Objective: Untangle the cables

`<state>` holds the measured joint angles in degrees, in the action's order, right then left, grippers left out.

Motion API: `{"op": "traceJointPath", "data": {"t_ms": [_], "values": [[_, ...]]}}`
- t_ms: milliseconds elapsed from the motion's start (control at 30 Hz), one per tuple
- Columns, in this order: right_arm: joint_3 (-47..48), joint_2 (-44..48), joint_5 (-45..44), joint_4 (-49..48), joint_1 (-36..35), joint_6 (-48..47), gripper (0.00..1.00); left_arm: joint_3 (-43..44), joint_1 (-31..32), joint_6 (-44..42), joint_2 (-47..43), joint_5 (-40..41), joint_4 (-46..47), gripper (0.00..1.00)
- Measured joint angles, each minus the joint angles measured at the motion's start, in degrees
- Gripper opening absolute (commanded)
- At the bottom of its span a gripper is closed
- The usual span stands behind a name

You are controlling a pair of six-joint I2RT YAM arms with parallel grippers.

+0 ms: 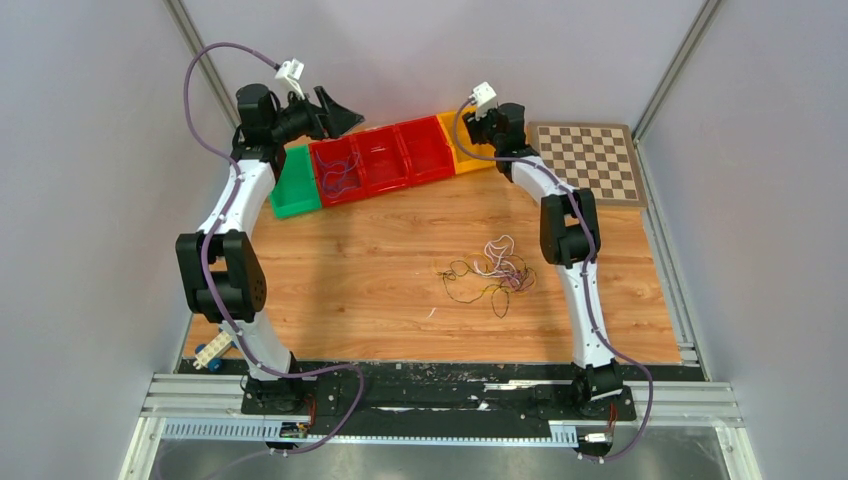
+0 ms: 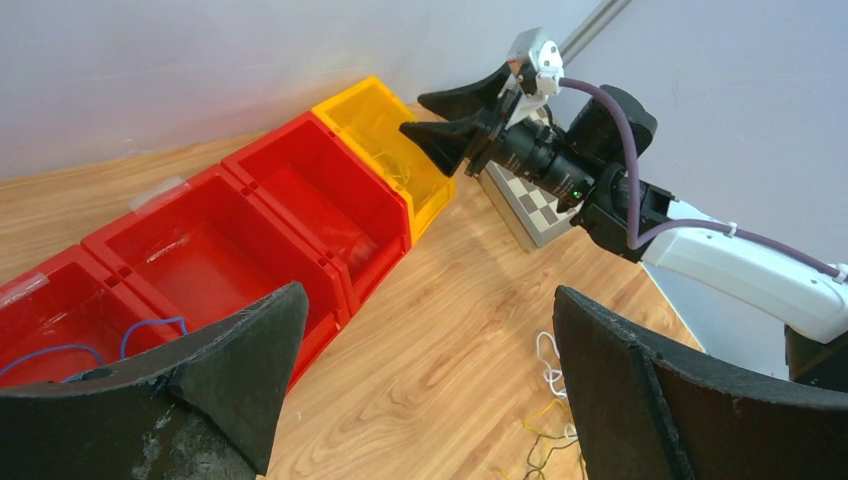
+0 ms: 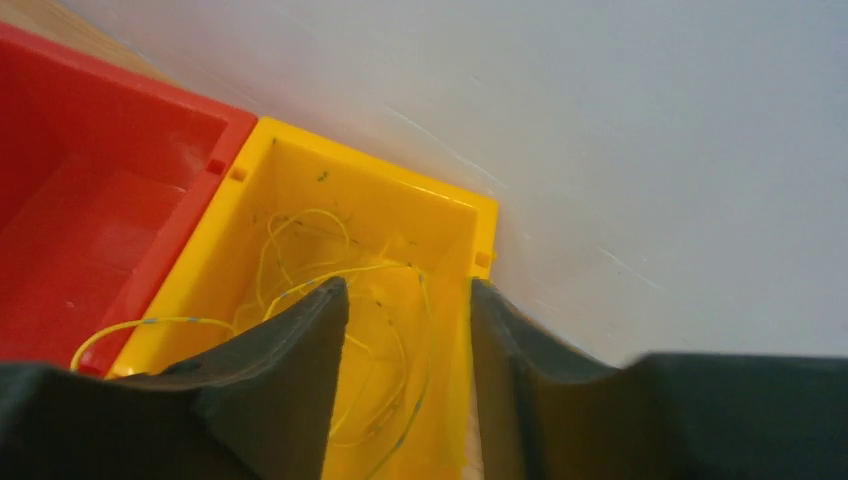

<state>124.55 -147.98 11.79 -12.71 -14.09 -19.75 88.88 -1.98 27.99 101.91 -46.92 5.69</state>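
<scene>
A loose tangle of thin cables (image 1: 490, 270) in yellow, black, white and pink lies on the wooden table, right of centre. The left wrist view catches its white and yellow loops (image 2: 545, 385). My left gripper (image 1: 345, 118) (image 2: 430, 295) hangs wide open and empty over the back-left bins. Above the yellow bin (image 1: 455, 150) (image 3: 370, 165) my right gripper (image 1: 472, 122) (image 2: 412, 113) (image 3: 408, 285) is open, nothing between its fingers. A yellow cable (image 3: 300, 225) lies coiled in that bin below it. A thin blue-purple cable (image 1: 338, 175) (image 2: 150, 325) lies in the leftmost red bin.
A row of bins runs along the back wall: a green one (image 1: 295, 190), three red ones (image 1: 385, 155), then the yellow. A chessboard (image 1: 590, 160) sits at the back right. A small white and blue object (image 1: 212, 352) lies by the left arm's base.
</scene>
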Motion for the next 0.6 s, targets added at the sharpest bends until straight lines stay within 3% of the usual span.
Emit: {"op": "traceJointPath", "data": {"t_ms": [167, 400, 600], "values": [[-2.25, 0.61, 0.26, 1.09, 0.42, -1.38, 0.64, 0.0, 0.0, 0.0, 0.0, 0.11, -0.09, 1.0], [-3.82, 4.63, 4.92, 7.3, 1.38, -1.38, 0.89, 0.15, 0.0, -0.22, 0.02, 0.09, -1.31, 1.0], [-5.53, 12.09, 14.93, 12.7, 3.21, 1.73, 0.96, 5.33, 0.15, -4.74, 2.14, 0.24, -10.49, 1.0]]}}
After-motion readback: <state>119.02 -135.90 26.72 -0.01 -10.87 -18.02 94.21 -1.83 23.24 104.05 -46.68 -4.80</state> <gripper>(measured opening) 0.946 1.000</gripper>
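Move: The yellow cable is at the right hand's part-open fingers, and the yellow bin it goes into has its middle about 2 cm ahead of them, 2 cm left and some 8 cm below. The nearest red bin lies about 10 cm left and 1 cm back; the chessboard is roughly 20 cm right and 4 cm back. From the left hand, the yellow bin is about 19 cm ahead, 21 cm right and 27 cm down. The yellow cable is let go into the yellow bin: the right hand's fingers, already part open, spread almost fully while the hand sinks about 2 cm over the bin. The hand then backs off towards the base and climbs some 7 cm from its low point, leaving the cable behind, the wrist turning a little counter-clockwise. ##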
